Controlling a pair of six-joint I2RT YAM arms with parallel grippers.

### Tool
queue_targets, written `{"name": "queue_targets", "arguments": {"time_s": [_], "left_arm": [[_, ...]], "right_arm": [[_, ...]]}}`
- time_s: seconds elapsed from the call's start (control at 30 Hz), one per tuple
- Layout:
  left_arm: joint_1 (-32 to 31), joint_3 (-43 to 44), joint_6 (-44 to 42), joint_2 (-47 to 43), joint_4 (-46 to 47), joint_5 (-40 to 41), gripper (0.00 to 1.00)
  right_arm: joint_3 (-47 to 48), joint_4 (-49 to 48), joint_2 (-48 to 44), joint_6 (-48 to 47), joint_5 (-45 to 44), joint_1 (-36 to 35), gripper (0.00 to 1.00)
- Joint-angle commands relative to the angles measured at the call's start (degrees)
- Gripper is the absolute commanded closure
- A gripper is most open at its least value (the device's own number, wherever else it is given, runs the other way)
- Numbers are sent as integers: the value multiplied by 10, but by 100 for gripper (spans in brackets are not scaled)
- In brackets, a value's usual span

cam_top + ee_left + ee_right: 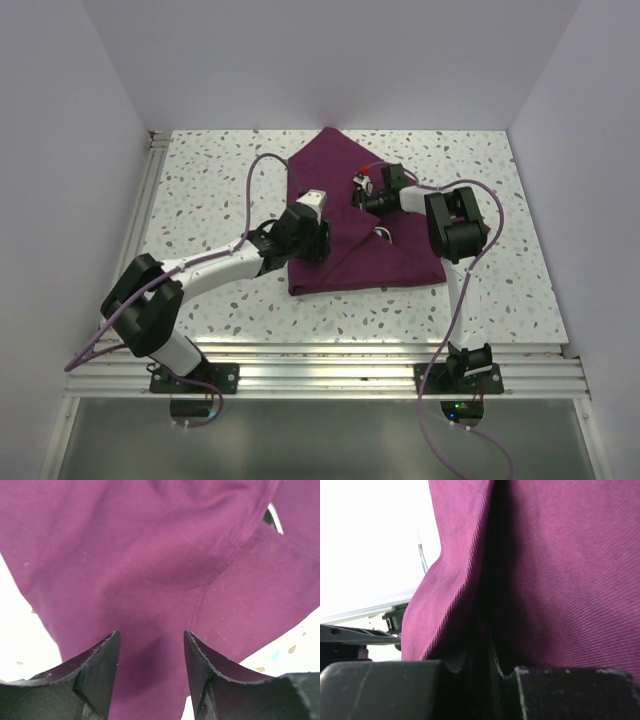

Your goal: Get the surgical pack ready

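Note:
The surgical pack [375, 255] is a plum-purple cloth lying partly folded on the middle of the speckled table [210, 180], with one corner pointing to the far side. My left gripper [318, 238] hovers over the cloth's left edge. In the left wrist view my left gripper [152, 640] has its jaws apart, and the cloth [150, 555] lies creased below the gap. My right gripper [359, 189] sits at the cloth's upper middle. In the right wrist view my right gripper [487, 630] is shut on a raised fold of the cloth [560, 570].
Aluminium rails [330, 365] run along the near edge where both arm bases are bolted, and another rail [148, 200] lines the left side. White walls close in the table on the left, right and far sides. Purple cables loop beside each arm.

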State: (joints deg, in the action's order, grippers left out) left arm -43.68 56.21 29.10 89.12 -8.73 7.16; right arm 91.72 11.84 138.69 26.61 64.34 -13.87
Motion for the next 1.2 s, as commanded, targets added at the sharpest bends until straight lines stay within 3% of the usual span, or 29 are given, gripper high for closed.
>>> {"name": "queue_targets", "arguments": {"time_s": [0.0,0.23,0.4,0.67,0.97,1.17], "left_arm": [[-9,-15,-15,19,49,-14,44],[-18,-51,-12,32,79,-29,46],[-20,-61,-16,32,104,-26,48],[-22,-70,-24,10,104,-5,48],[-22,-78,-34,-58,101,-2,44],[-24,-92,-39,-105,97,-9,43]], "right_arm": [[-4,45,32,-20,-66,-3,89],[70,99,7,-9,-82,17,79],[89,101,-16,16,-103,40,64],[18,62,-128,38,-143,75,36],[-149,74,-300,-16,-229,84,33],[-175,128,-323,-45,-304,84,32]]}}
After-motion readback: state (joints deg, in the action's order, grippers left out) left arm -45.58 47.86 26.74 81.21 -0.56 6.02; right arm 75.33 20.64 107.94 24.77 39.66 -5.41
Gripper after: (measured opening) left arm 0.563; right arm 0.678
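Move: The right hand still pinches the wrap's upper fold right at its fingertips, pointing left. From it, the tray's bare corner lies about 7 cm back and 6 cm right, roughly level, and the wrap's near-right corner some 19 cm back and 20 cm right. From the left hand, hovering half-open, the wrap's near-left corner is about 11 cm back, 6 cm left and 10 cm below, the tray's bare corner 3 cm ahead, 14 cm right and 7 cm lower. Forward about 5 cm at first, the right hand opens wide and lets go of the wrap, then backs off to the right and up, ending some 11 cm right and 9 cm higher, fingers tipping down and swinging clockwise. The left hand, still half-open over the wrap's near-left part, dips about 4 cm, waits, then rises again and tips up slightly. ##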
